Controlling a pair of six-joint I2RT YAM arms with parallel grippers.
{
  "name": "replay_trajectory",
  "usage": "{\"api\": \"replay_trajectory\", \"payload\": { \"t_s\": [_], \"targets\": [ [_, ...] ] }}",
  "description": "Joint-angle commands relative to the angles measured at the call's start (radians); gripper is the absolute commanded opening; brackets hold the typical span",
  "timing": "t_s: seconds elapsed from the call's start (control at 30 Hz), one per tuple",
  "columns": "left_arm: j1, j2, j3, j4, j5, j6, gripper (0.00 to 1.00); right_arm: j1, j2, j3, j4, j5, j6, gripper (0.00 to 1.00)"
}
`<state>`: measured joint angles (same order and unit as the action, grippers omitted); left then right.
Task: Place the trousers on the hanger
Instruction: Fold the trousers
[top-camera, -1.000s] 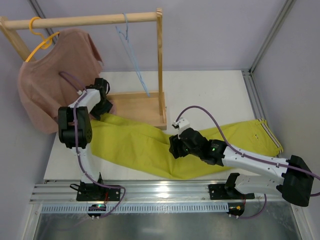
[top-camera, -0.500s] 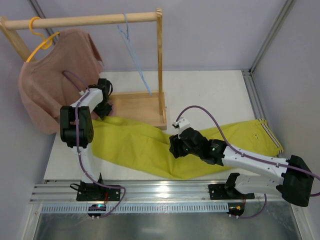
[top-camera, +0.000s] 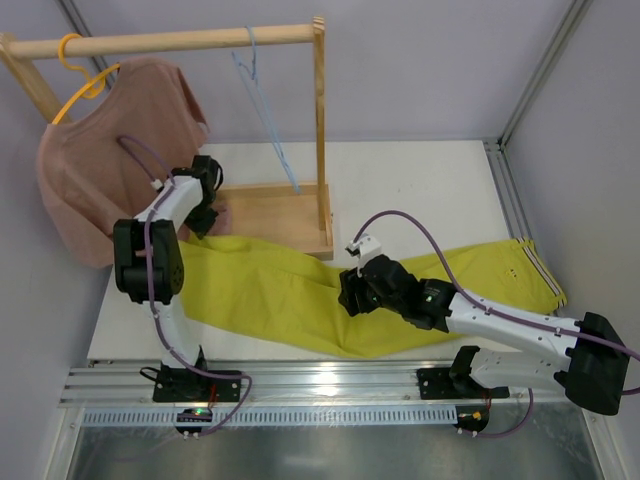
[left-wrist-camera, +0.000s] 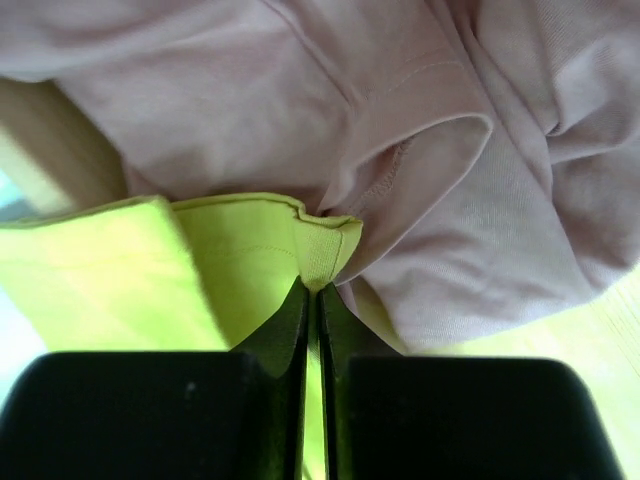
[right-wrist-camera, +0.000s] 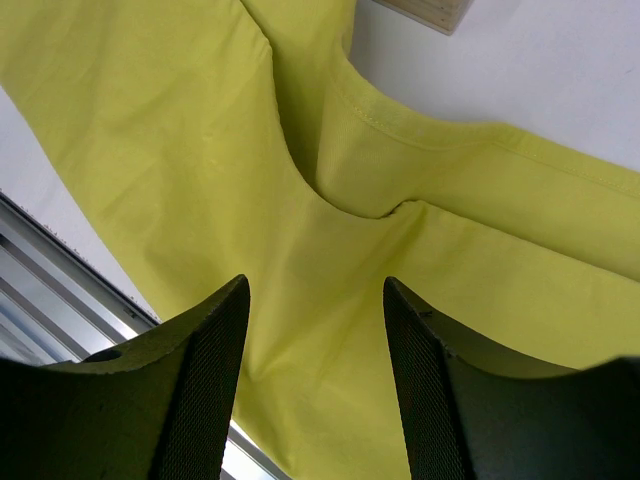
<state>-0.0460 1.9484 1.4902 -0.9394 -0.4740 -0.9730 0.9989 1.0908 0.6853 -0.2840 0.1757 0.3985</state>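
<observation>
The bright yellow-green trousers (top-camera: 280, 290) lie flat across the table, waistband at the right and leg ends at the left by the rack base. In the left wrist view my left gripper (left-wrist-camera: 314, 290) is shut on the folded hem of a trousers leg (left-wrist-camera: 250, 250), pinched thin between the black jaws. From above, the left gripper (top-camera: 203, 222) sits at the leg end beside the pink shirt. My right gripper (top-camera: 345, 292) hovers open over the crotch area (right-wrist-camera: 330, 250), jaws wide with nothing between them. The light-blue hanger (top-camera: 265, 110) hangs from the wooden rail.
A dusty-pink T-shirt (top-camera: 110, 170) on a yellow hanger (top-camera: 80, 75) hangs at the rail's left end, and its cloth (left-wrist-camera: 450, 150) presses against the held hem. The wooden rack's rail (top-camera: 170, 42), upright and base tray (top-camera: 270, 205) stand behind the trousers.
The left gripper has closed on the trousers hem, after shifting slightly toward the pink shirt. The right arm has not moved.
</observation>
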Motion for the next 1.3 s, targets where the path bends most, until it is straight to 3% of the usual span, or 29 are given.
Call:
{"api": "replay_trajectory", "payload": {
  "t_s": [0.0,0.73,0.93,1.1,1.27],
  "targets": [
    [-0.011,-0.103,-0.014,-0.050,-0.086,-0.041,0.00,-0.003,-0.009,-0.003,0.051,-0.018,0.022,0.59],
    [-0.023,-0.220,-0.041,-0.352,-0.302,-0.066,0.00,-0.005,0.000,-0.064,0.054,0.059,0.169,0.59],
    [0.006,-0.281,-0.159,-0.328,-0.296,-0.066,0.00,-0.003,-0.006,-0.089,0.054,0.074,0.200,0.59],
    [0.032,-0.289,-0.159,-0.340,-0.319,-0.050,0.00,-0.008,-0.026,-0.096,0.040,0.107,0.210,0.59],
    [0.087,-0.275,-0.171,-0.352,-0.305,-0.018,0.00,-0.040,-0.028,-0.081,-0.055,0.278,0.319,0.58]
  ]
}}
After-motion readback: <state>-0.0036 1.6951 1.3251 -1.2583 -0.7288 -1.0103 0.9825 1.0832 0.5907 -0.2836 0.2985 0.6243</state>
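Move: My left hand already pinches the trousers' back left corner; it is bound for the bare table some 19 cm back and 12 cm left, just below hand height. The trousers' near-left corner lies about 20 cm back and 4 cm left; the pink sleeve is roughly 4 cm ahead and 4 cm right. From my open right hand, the fold crease is about 3 cm ahead, 1 cm left and 9 cm below, the rack's near-right corner 11 cm ahead and 3 cm left. Keeping my left fingers shut on the yellow corner, I lift first, then draw it back about 12 cm and left about 6, ending some 6 cm higher, tipping the fingertips leftward by some 20 degrees and dragging the pink sleeve along. My right hand, still open over the trousers, sinks and shifts right about 3 cm each, turning clockwise late. ##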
